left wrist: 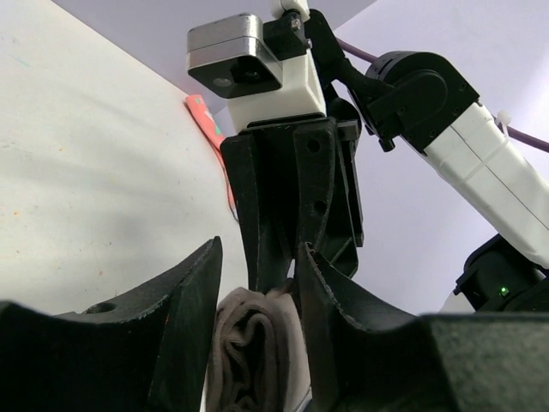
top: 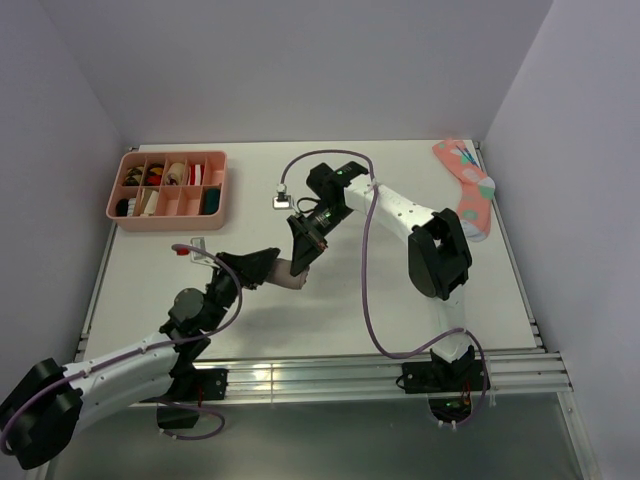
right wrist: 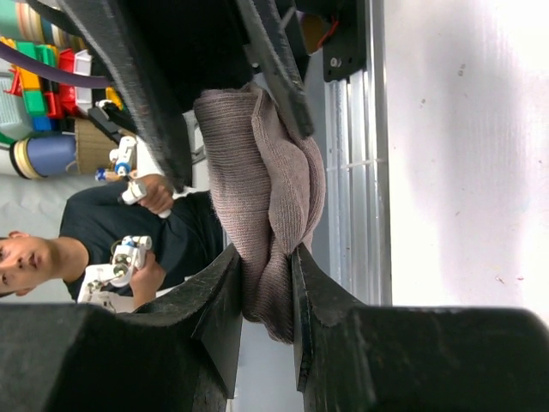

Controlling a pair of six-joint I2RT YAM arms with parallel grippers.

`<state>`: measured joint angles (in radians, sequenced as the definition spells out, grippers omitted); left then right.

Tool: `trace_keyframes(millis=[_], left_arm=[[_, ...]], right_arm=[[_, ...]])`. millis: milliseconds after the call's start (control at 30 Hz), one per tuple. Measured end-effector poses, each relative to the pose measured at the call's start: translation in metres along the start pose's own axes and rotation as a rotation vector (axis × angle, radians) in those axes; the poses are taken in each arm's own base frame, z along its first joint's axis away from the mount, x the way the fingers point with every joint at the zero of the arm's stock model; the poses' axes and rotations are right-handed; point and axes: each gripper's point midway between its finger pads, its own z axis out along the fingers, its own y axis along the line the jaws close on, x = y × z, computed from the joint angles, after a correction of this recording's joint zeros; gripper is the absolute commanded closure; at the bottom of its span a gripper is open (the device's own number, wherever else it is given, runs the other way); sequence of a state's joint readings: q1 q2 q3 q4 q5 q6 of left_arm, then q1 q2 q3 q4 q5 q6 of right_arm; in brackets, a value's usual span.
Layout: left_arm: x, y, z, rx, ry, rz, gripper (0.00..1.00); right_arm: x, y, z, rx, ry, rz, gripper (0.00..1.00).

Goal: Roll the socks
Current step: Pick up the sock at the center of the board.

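Observation:
A rolled bundle of taupe-brown socks [top: 291, 273] hangs a little above the middle of the table between my two grippers. My right gripper [top: 303, 255] comes down from the far side and is shut on the bundle; in the right wrist view its fingertips [right wrist: 264, 257] pinch the knit roll [right wrist: 257, 163]. My left gripper [top: 268, 264] reaches in from the near left. In the left wrist view its jaws [left wrist: 257, 279] stand open around the folded end of the roll [left wrist: 253, 352], with a sliver of gap on the right side. Only taupe knit shows.
A pink compartment tray [top: 113, 197] of small items sits at the back left. A coral-pink spotted sock [top: 470, 190] lies at the back right corner. A small wrist camera is mounted on the right arm. Metal rails [top: 400, 365] run along the near edge.

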<state>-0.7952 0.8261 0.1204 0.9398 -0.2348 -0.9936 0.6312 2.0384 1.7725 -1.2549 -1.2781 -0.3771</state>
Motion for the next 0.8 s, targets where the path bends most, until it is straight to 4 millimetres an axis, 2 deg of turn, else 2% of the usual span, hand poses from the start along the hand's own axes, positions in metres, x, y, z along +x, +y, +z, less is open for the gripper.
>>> trace_keyframes(millis=[233,267,333,367,400,633,800], left_arm=[[-0.001,0.0,-0.002,-0.009,-0.002,-0.015,0.46],[-0.001,0.002,-0.002,-0.016,-0.001,-0.017,0.41],[0.0,0.004,-0.002,-0.029,0.001,-0.021,0.39],[0.0,0.006,-0.003,-0.036,0.001,-0.027,0.31],[-0.001,0.006,-0.003,-0.041,-0.001,-0.032,0.3],[-0.003,0.004,-0.005,-0.038,-0.007,-0.061,0.31],[0.006,0.014,-0.003,-0.073,0.018,-0.067,0.34]], right_arm=[[-0.001,-0.005,0.0,0.012,-0.005,0.011,1.0],[-0.002,-0.005,0.0,0.013,-0.008,0.011,1.0],[-0.003,-0.004,-0.002,0.017,-0.014,0.011,1.0],[-0.003,-0.004,-0.003,0.02,-0.017,0.012,1.0],[-0.004,-0.004,-0.005,0.023,-0.021,0.012,1.0],[-0.013,-0.003,-0.014,0.045,-0.062,0.014,1.0],[-0.023,-0.005,-0.019,0.058,-0.098,0.022,1.0]])
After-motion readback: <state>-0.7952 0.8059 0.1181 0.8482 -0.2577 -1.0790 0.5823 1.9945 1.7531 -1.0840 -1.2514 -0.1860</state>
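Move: The rolled sock is already in the air, one end pinched by the right hand; its middle is about 3 cm left and 1 cm back of that hand. From the left hand it lies some 3 cm to the right and 1 cm lower, level fore and aft, between the half-open fingertips. The pink organizer box stands about 20 cm ahead, 25 cm left and 19 cm below the left hand. Still pinching the sock, the right hand carries it about 3 cm forward, slightly up; the left opens wider, sinking. ##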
